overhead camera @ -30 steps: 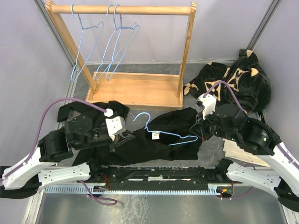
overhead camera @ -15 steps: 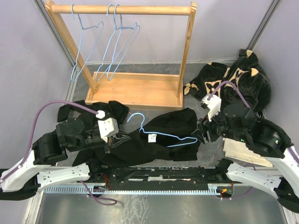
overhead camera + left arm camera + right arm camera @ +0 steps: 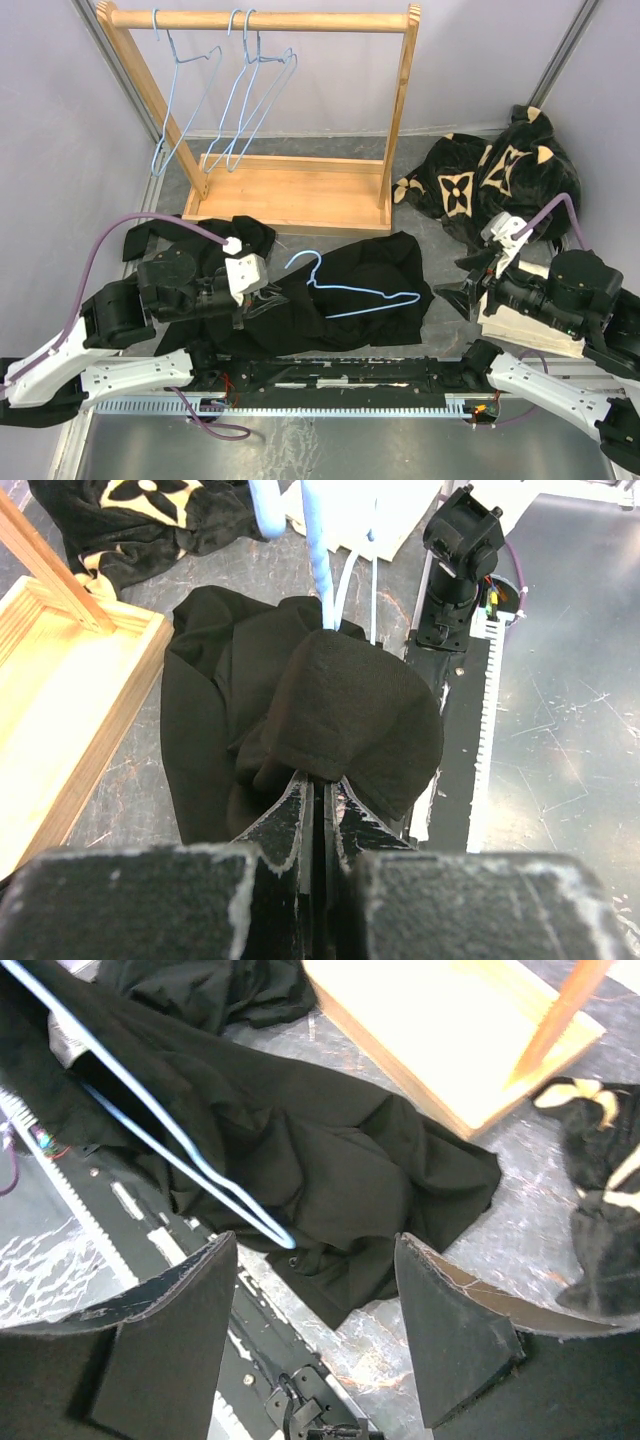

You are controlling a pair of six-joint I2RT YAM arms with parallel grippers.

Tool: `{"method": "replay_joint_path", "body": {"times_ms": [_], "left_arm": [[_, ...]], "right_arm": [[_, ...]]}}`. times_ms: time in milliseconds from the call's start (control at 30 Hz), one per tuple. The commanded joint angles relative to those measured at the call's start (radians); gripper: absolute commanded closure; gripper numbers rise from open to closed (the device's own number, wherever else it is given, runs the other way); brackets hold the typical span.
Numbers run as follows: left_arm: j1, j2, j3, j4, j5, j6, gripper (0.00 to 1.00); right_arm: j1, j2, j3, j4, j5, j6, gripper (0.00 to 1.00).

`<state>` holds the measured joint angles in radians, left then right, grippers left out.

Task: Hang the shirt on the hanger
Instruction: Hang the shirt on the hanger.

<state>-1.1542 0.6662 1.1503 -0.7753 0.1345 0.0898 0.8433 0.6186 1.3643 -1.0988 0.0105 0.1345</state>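
Observation:
The black shirt (image 3: 375, 270) lies crumpled on the table in front of the arm bases. On top of it rests the light-blue hanger (image 3: 370, 291), hook pointing left. My left gripper (image 3: 268, 296) is at the shirt's left end, shut on a fold of the shirt (image 3: 345, 700); the hanger's (image 3: 318, 550) wires run out of that fold. My right gripper (image 3: 468, 293) hangs open just right of the shirt, nothing between its fingers. In its view the hanger's (image 3: 283, 1236) right tip and the shirt's (image 3: 330, 1160) edge lie ahead of the open right gripper (image 3: 315, 1243).
A wooden rack (image 3: 300, 190) stands at the back with three blue hangers (image 3: 240, 90) on its bar. A black plush garment with tan flowers (image 3: 500, 170) is heaped at back right. Another black garment (image 3: 225, 235) lies behind my left arm. A white folded sheet (image 3: 520, 325) sits under my right arm.
My right gripper has opened, let go at the shirt's right edge and drawn back to the right. The shirt's right side has settled flatter. My left gripper stays shut on the cloth.

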Motion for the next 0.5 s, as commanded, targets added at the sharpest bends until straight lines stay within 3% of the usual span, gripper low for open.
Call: {"method": "replay_joint_path", "body": {"times_ms": [0, 167, 467], "left_arm": [[0.001, 0.011, 0.009, 0.057, 0.028, -0.051, 0.97], [0.001, 0.024, 0.012, 0.06, 0.052, -0.05, 0.97], [0.001, 0.054, 0.022, 0.057, 0.09, -0.053, 0.97]], "right_arm": [[-0.003, 0.012, -0.031, 0.076, -0.197, -0.069, 0.28], [-0.003, 0.035, -0.099, 0.138, -0.42, -0.121, 0.28], [-0.003, 0.144, -0.186, 0.316, -0.569, -0.139, 0.26]]}}
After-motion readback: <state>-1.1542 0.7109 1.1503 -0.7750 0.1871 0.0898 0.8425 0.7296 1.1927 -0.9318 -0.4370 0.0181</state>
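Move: The black shirt's neckline, by its label, is roughly 18 cm to the right hand's left, 2 cm back and 7 cm below. The blue hanger's free end lies nearer, some 4 cm left, level fore and aft and 6 cm below; the rack base's right end is about 27 cm ahead, 10 cm left and 30 cm down. From the left hand, already pinching the shirt, the neckline is about 8 cm right, level fore and aft and 4 cm below. Sweep the open right gripper about 8 cm to its left, over the hanger's free end and towards the shirt's neckline, sinking some 4 cm and easing slightly back, while swinging it about 25 degrees counter-clockwise. Keep its fingers wide. With the left gripper keep the pinch on the shirt and let it drift a centimetre or so right and down. ##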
